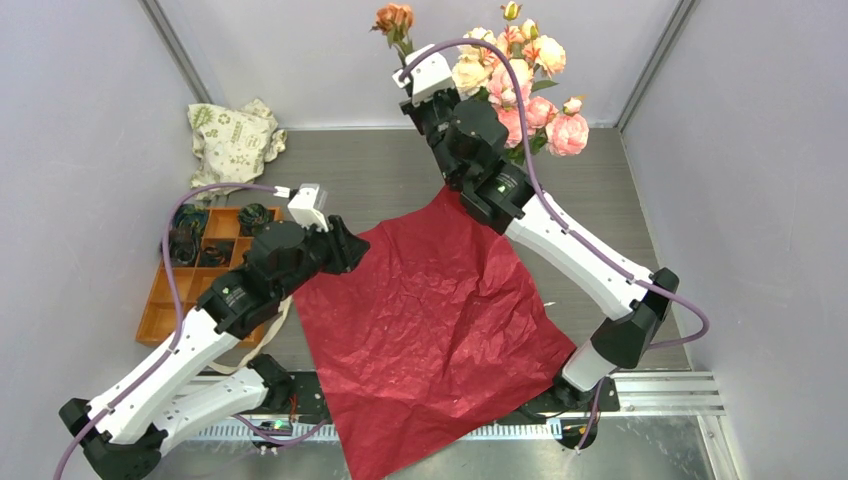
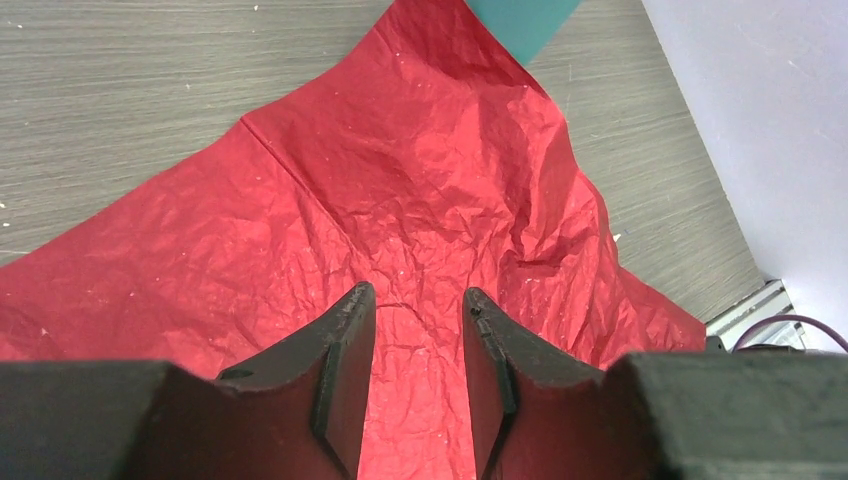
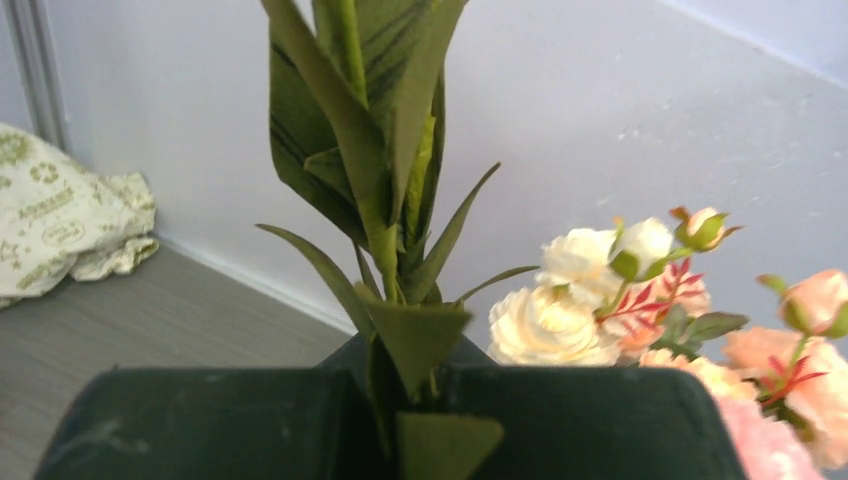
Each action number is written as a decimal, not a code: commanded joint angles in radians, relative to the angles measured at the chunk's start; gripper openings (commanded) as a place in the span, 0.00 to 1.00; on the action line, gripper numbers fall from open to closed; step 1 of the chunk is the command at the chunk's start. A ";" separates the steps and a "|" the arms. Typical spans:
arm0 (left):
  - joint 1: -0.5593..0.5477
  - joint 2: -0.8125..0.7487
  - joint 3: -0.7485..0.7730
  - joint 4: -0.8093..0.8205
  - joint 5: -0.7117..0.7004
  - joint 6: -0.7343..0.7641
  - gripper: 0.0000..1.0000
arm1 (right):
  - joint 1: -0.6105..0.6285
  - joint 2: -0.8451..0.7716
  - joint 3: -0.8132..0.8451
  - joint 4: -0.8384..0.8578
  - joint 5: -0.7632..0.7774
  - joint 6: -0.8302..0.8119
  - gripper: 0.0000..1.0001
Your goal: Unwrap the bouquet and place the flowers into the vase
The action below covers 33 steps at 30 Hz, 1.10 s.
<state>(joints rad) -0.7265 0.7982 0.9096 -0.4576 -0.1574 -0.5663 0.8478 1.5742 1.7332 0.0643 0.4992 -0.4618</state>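
The dark red wrapping paper lies spread flat in the middle of the table, with no flowers on it. My left gripper hangs well above its left edge, open, with nothing between the fingers. My right gripper is raised at the back, shut on the green stem of an orange-headed flower. To its right stand the other flowers, pink, peach and cream. My right arm hides the vase in the top view; a teal corner of the vase shows in the left wrist view.
A white cloth bag with green print lies at the back left. An orange compartment tray sits left of my left arm. A cream ribbon trails under that arm. Grey walls close in the table on three sides.
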 commanded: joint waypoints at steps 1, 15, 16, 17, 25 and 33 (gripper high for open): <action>-0.002 0.001 0.002 0.064 -0.017 0.026 0.38 | -0.010 -0.004 0.119 0.117 0.024 -0.075 0.01; -0.002 -0.009 -0.012 0.058 -0.037 0.034 0.38 | -0.119 -0.026 0.039 0.139 0.029 0.085 0.01; -0.002 -0.011 -0.012 0.058 -0.039 0.034 0.38 | -0.128 -0.032 0.025 0.141 0.029 0.107 0.01; -0.002 -0.013 -0.012 0.057 -0.040 0.034 0.38 | -0.140 -0.037 0.017 0.139 0.025 0.130 0.01; -0.002 -0.009 -0.015 0.063 -0.048 0.028 0.38 | -0.210 -0.065 -0.061 0.122 0.026 0.266 0.01; -0.003 0.005 -0.016 0.072 -0.040 0.022 0.38 | -0.231 -0.064 -0.139 0.162 0.102 0.263 0.01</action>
<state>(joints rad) -0.7265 0.8013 0.8932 -0.4522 -0.1867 -0.5423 0.6182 1.5620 1.6184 0.1570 0.5465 -0.2092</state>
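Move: The teal vase that the right hand's orange flower is bound for stands about 13 cm to its right, 4 cm ahead and some 38 cm below. The roses already in the vase bunch about 15 cm right, 4 cm ahead and 9 cm below the hand. The red paper's middle lies some 18 cm back from the hand, 3 cm right, on the table. From the left hand the vase is about 20 cm ahead, 20 cm right. Still gripping the orange flower, the right hand swings right about 9 cm and forward, rising 6 cm then sinking, towards the vase. ##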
